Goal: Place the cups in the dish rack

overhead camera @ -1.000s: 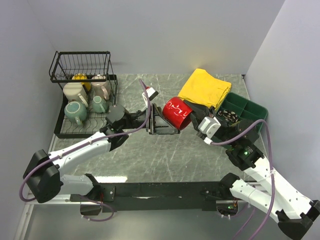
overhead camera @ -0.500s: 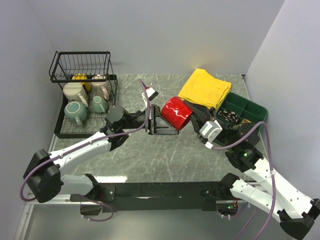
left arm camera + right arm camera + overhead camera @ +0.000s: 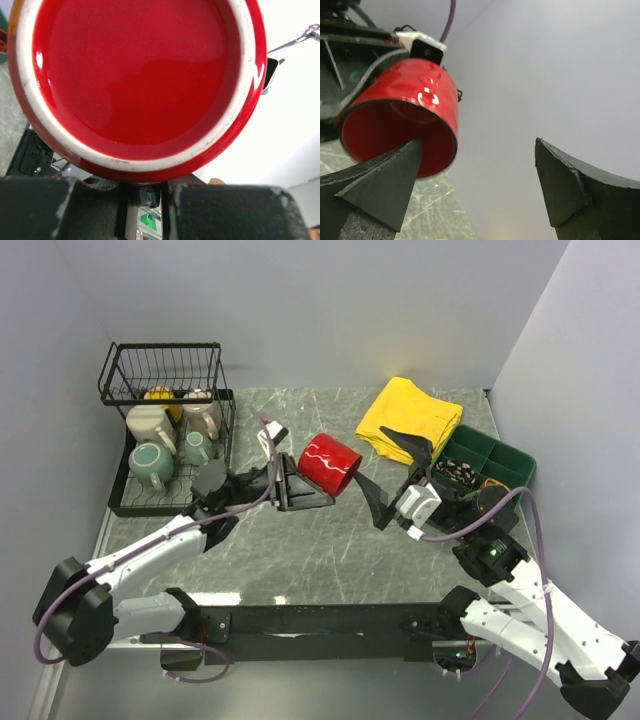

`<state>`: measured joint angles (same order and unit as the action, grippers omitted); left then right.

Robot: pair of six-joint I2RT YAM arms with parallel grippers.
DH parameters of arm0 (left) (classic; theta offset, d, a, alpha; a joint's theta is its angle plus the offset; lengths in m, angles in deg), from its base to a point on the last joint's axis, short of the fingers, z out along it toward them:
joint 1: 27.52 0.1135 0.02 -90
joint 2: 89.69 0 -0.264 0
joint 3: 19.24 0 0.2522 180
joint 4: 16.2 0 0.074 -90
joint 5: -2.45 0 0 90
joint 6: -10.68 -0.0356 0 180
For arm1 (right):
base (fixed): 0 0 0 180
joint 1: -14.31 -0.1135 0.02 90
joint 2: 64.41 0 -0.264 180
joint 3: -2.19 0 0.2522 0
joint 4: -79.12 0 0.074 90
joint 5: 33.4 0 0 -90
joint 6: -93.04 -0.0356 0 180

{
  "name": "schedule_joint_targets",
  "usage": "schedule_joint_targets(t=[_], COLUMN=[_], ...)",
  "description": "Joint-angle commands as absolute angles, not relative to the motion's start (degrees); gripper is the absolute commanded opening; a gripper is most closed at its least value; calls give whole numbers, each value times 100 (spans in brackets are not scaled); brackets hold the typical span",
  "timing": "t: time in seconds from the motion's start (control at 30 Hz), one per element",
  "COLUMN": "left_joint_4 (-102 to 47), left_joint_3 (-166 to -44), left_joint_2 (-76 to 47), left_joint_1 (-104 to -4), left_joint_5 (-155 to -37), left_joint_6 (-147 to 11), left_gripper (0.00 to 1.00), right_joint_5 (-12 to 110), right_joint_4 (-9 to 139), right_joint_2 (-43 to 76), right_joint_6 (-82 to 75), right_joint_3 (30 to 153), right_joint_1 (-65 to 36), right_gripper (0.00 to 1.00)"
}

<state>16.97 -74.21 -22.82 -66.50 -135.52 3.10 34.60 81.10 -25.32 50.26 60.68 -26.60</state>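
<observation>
My left gripper point(image 3: 297, 486) is shut on the red cup point(image 3: 330, 462) and holds it on its side above the middle of the table. The left wrist view is filled by the cup's red base point(image 3: 140, 75) with its white ring, and the closed fingers point(image 3: 235, 210) sit just under it. My right gripper point(image 3: 392, 472) stands wide open to the right of the cup, holding nothing. From the right wrist the cup's mouth point(image 3: 395, 130) shows beyond the left fingertip point(image 3: 380, 180). The black wire dish rack point(image 3: 121, 502) at far left holds cream point(image 3: 148, 423), yellow point(image 3: 160, 397), pinkish-beige point(image 3: 203, 417), grey-green point(image 3: 150, 464) and teal point(image 3: 198, 448) cups.
A crumpled yellow cloth point(image 3: 410, 415) lies at the back right. A green compartment tray point(image 3: 492, 462) with small items sits beside it, close to my right arm. Walls close in the table on the left, back and right.
My right gripper has opened and let go of the red cup, staying about where it was. My left gripper closed on the cup and has carried it left, toward the rack.
</observation>
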Motion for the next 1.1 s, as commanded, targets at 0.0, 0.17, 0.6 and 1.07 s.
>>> schedule_joint_targets(t=[0.0, 0.17, 0.6, 1.07], left_joint_4=[2286, 1158, -2837, -4350], left_joint_3=[-7116, -6518, -6507, -7615], left_joint_2=[-2903, -3747, -4286, -2685], left_joint_1=[-6234, -5408, -1551, -1091], left_joint_5=[-13334, -13211, -13686, -11595], left_joint_6=[313, 76, -2839, -4899], left_gripper=[1, 1, 1, 1], right_joint_5=[3620, 4524, 4579, 2127], right_joint_4=[7802, 6655, 4155, 5002], right_joint_2=[-2731, -2689, -2312, -1747], right_joint_6=[4971, 4269, 3837, 2529], right_joint_3=[6069, 6357, 6691, 5834], right_joint_1=[-2674, -2665, -1840, -20], right_gripper=[100, 100, 100, 100])
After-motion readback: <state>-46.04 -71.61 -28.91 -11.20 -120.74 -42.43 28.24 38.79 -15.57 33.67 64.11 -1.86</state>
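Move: The left hand already holds the red cup, well to the right of the dish rack. The open space at the rack's front right lies about 25 cm to this hand's left, 18 ahead and 30 below. Behind that space stands the small teal cup, some 9 cm farther out; the large teal cup is about 12 cm to the space's left and 4 farther out. From the right hand the space is roughly 39 cm left, 13 ahead and 38 below. Swing the left gripper about 29 cm left and 16 cm forward to the dish rack, keeping the red cup gripped, and sink some 20 cm, mostly in the second half; turn the wrist counter-clockwise about 60 degrees and tip the fingers down. Meanwhile draw the open, empty right gripper down some 20 cm and off to the right, away from the cup, tipping it well downward. ##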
